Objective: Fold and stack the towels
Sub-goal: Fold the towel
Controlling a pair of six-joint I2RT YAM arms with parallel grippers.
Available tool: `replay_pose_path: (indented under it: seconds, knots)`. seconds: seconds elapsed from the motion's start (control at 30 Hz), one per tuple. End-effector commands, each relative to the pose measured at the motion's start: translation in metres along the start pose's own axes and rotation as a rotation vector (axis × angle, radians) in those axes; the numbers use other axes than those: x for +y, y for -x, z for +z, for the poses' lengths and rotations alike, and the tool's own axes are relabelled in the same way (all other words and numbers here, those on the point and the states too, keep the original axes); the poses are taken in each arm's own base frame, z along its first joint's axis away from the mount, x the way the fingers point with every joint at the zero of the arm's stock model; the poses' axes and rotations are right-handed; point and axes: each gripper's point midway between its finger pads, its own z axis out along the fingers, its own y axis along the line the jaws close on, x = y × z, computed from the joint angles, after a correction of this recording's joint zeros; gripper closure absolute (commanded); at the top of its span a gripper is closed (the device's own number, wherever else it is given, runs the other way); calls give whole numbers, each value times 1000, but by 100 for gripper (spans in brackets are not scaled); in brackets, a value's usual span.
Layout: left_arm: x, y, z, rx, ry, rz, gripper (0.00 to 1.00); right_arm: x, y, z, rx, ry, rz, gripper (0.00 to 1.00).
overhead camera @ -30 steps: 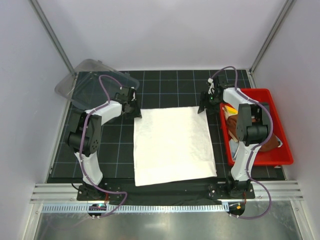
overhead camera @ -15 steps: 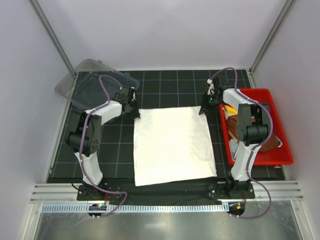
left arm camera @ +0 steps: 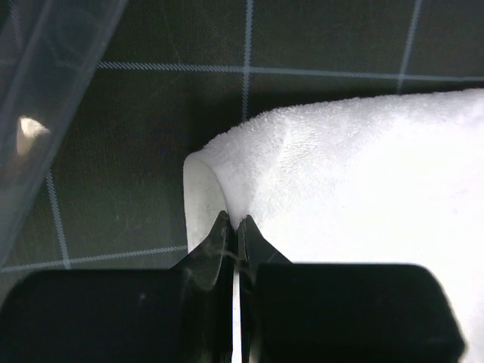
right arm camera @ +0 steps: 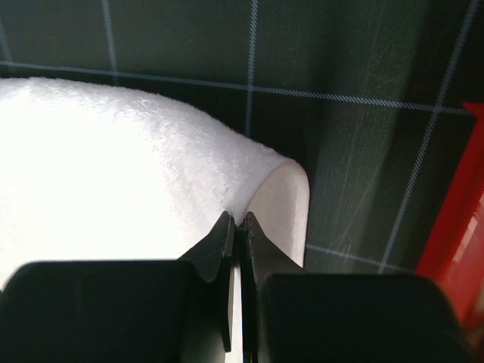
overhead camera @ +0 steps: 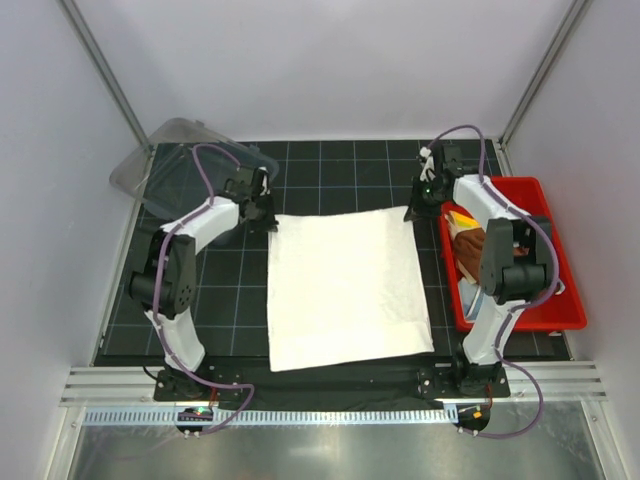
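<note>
A large cream-white towel (overhead camera: pixel 345 288) lies spread flat on the black gridded mat. My left gripper (overhead camera: pixel 270 218) is shut on its far left corner (left arm camera: pixel 227 162), which bunches up between the fingertips. At the far right corner (right arm camera: pixel 257 170) my right gripper (overhead camera: pixel 412 213) pinches the cloth the same way, shut on it. More towels sit in the red bin (overhead camera: pixel 560 315) on the right: a rust-brown one (overhead camera: pixel 470 245) and a bit of yellow (overhead camera: pixel 458 217), partly hidden behind the right arm.
A clear plastic bin (overhead camera: pixel 175 160) lies at the far left corner of the mat, close to the left arm; its edge (left arm camera: pixel 45 98) shows in the left wrist view. The red bin's rim (right arm camera: pixel 454 234) is just right of the right gripper.
Both grippers have closed from open onto the towel's far corners, and both have risen slightly. The towel's far edge is pulled a little.
</note>
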Motion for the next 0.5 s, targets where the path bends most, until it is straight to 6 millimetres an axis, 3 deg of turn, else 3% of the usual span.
replay_pose_path:
  seconds: [0.0,0.07,0.1,0.23,0.3,0.37,0.47]
  knots:
    - [-18,49,-55,-149,-88,19,100,13,47,-74,-224,-11,-39,99]
    - [-21,62,-78,-195,-135,13,100,15,55,-92,-277,-2,-31,99]
    - [-23,66,-84,-207,-160,13,100,14,61,-110,-326,-4,-27,99]
    - [-34,78,-111,-260,-252,22,100,20,73,-141,-441,-4,-10,99]
    - [-44,84,-125,-288,-312,44,100,31,72,-142,-463,60,57,99]
    - [-49,87,-136,-309,-332,81,100,43,80,-160,-543,111,69,99]
    - [-50,96,-160,-369,-344,97,100,38,75,-178,-588,58,52,99]
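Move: Each hand already pinches a far corner of the white towel, roughly 4 cm above the table and about 37 cm apart. The towel's middle lies some 18 cm back and 21 cm right of the left hand, 3 cm lower, and about 19 cm back and 17 cm left of the right one. The clear bin's middle is about 26 cm left of the left hand and 13 cm farther out; the red bin's is some 27 cm right of the right hand and 12 cm back, both near hand height. Lifting together and fast, both hands keep their pinch and carry the towel's far corners almost straight up off the mat, the left about 15 cm, the right some 17 cm with a slight drift to its right, slowing towards the end. Both wrists tilt so the fingertips swing up and forward, the right the more, about 25 degrees. ##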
